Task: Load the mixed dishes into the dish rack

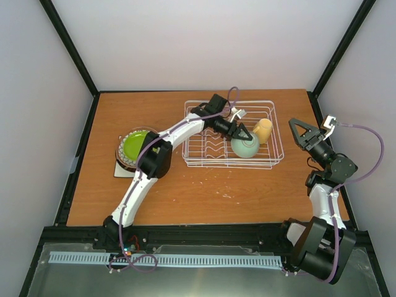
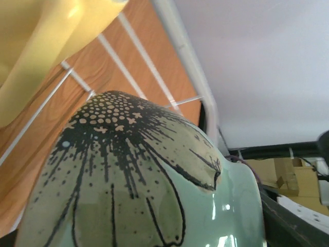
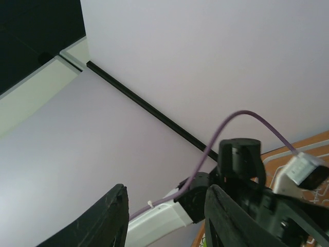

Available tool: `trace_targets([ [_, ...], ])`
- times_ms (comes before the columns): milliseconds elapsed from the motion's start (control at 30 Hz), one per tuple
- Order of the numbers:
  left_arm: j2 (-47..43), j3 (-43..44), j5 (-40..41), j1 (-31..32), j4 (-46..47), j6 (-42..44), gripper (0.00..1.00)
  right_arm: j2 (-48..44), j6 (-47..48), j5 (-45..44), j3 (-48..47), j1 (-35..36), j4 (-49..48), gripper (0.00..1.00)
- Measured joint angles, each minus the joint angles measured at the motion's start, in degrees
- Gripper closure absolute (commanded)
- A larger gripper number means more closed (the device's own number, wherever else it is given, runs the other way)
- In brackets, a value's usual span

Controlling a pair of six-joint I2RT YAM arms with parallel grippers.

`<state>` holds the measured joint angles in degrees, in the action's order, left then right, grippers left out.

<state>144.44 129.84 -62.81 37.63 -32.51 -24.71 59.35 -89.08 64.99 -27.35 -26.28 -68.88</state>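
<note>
The mint-green bowl [image 1: 245,147] with a black flower pattern is held tilted over the white wire dish rack [image 1: 198,162], next to the yellow mug [image 1: 263,130]. My left gripper [image 1: 242,132] holds the bowl over the rack, jaws closed on it. In the left wrist view the bowl [image 2: 154,180] fills the frame, the mug [image 2: 41,46] is at upper left, and one dark finger [image 2: 288,221] shows beside the bowl's edge. My right gripper [image 1: 296,133] [image 3: 167,193] hangs open and empty, raised to the right of the rack. A lime-green plate [image 1: 136,143] tops a stack at the left.
The stack holds a brown patterned plate [image 1: 122,158] on a white square plate [image 1: 119,171]. Wavy dividers [image 1: 213,145] fill the rack's left half. Black frame posts and pale walls enclose the wooden table [image 1: 204,192]. My left arm [image 1: 154,158] crosses between the stack and the rack.
</note>
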Motion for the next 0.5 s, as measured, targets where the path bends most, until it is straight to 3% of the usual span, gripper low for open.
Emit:
trace_targets([
  [367,2.84,0.96,7.30,2.84,-8.07,7.28,0.99,1.11,-1.05,0.02,0.00,-0.04,-1.64,0.58],
  [500,2.86,1.01,8.61,3.50,-9.22,8.46,0.87,1.18,-1.36,0.04,0.00,-0.04,-1.86,0.58],
])
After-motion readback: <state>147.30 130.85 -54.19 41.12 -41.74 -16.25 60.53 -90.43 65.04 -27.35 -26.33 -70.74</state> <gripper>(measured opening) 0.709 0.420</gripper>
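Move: The green bowl is already in the left fingers; its place, the right-hand part of the dish rack, lies about 9 cm below that hand, 3 cm back and 1 cm to the right. The yellow mug stands some 3 cm ahead of the hand, 7 cm to its right and 6 cm lower. The rack's front rim runs about 9 cm back, level sideways, some 8 cm below. From the right hand, the bowl's place lies roughly 5 cm ahead, 16 cm left and 28 cm below. The green bowl is lowered beside the yellow mug into the rack, the left hand sinking between 5 and 6 cm, most of it early on, then easing while also drawing back about 2.5 cm towards the front rim. The wrist rolls some 10 degrees, its left side rising; the fingers keep their hold as the bowl bears on the rack's wires. ##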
